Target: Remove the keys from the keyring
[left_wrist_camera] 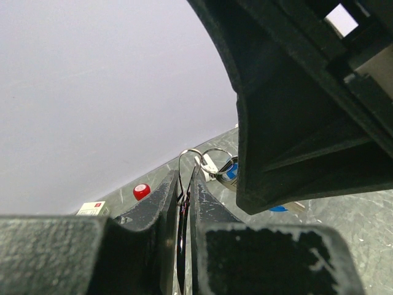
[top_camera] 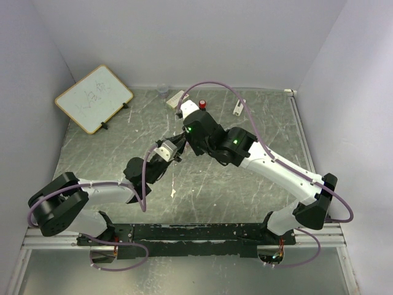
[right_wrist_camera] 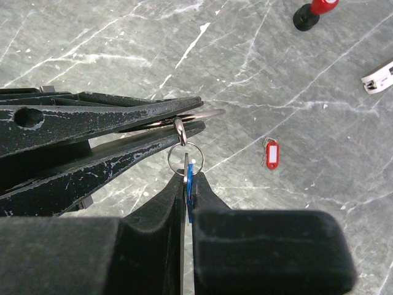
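Observation:
The two grippers meet above the middle of the table. My left gripper (left_wrist_camera: 186, 176) (top_camera: 174, 150) is shut on the thin silvery keyring (left_wrist_camera: 191, 153) (right_wrist_camera: 207, 114), which pokes out past its tips. A small silver ring (right_wrist_camera: 185, 158) hangs from the keyring. It carries a key (right_wrist_camera: 190, 182) (left_wrist_camera: 231, 171) with a blue tag, and my right gripper (right_wrist_camera: 187, 178) (top_camera: 185, 136) is shut on that key and tag just below the left fingers (right_wrist_camera: 123, 117). A red key (right_wrist_camera: 272, 153) tag lies loose on the table to the right.
A small black object with a red top (right_wrist_camera: 313, 12) (top_camera: 202, 104) (left_wrist_camera: 142, 191) stands at the back. White items (top_camera: 175, 99) (top_camera: 238, 108), a clear cup (top_camera: 163, 91) and a whiteboard (top_camera: 93, 98) sit along the back. Walls close in three sides.

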You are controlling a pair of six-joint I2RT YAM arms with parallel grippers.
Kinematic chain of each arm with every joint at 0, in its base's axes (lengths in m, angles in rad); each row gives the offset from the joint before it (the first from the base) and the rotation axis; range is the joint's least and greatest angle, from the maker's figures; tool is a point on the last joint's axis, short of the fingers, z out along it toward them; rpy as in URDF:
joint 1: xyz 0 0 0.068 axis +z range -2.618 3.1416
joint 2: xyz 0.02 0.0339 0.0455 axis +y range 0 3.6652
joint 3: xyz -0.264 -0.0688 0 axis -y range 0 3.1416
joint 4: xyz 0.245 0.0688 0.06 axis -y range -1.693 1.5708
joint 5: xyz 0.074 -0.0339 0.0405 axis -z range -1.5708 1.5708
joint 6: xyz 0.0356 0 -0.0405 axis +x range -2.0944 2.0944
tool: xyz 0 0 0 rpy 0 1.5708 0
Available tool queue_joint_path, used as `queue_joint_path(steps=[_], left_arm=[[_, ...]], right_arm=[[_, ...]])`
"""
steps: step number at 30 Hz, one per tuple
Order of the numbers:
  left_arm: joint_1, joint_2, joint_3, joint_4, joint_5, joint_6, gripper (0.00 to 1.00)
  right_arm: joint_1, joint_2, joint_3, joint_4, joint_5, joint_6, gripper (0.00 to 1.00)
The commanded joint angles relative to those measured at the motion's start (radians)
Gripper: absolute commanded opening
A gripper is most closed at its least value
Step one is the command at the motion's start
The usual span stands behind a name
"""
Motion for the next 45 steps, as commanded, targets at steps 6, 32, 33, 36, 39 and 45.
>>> queue_joint_path(steps=[6, 32, 33, 36, 39, 45], left_arm=[[0.009, -0.068, 0.008, 0.059, -0.095, 0.015, 0.07], [0.01, -0.184, -0.052, 0.143, -0.155, 0.062, 0.07], [0.009, -0.187, -0.052, 0.143, -0.154, 0.065, 0.07], [0.008, -0.204, -0.052, 0.14, -0.154, 0.071, 0.07], [0.009, -0.223, -0.055, 0.139, -0.155, 0.077, 0.07], [0.008, -0.25, -0.052, 0.106, -0.158, 0.102, 0.07]], right_arm=[[-0.001, 0.005, 0.002, -0.048, -0.081, 0.01, 0.0], [-0.035, 0.001, -0.027, 0.021, -0.272, 0.006, 0.0], [-0.036, 0.005, -0.027, 0.02, -0.276, 0.003, 0.0], [-0.042, 0.019, -0.034, 0.017, -0.284, -0.004, 0.0], [-0.058, 0.031, -0.051, 0.025, -0.304, -0.012, 0.0], [-0.089, 0.06, -0.048, 0.004, -0.325, -0.024, 0.0]])
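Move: The left fingers already grip the keyring, and the right fingers the blue key whose small ring links to it. From the left hand the blue key sits about 3 cm right, 1 cm back and 2 cm below; from the right hand the keyring is some 3 cm left, 1 cm ahead and 2 cm up. On the table about 25 cm below the right hand, the red tag lies roughly 6 cm ahead and 13 cm right, the red stamp about 26 cm ahead and 5 cm right. Keeping their grips, both hands move about 5 cm left, the left also climbing to part keyring and key. ##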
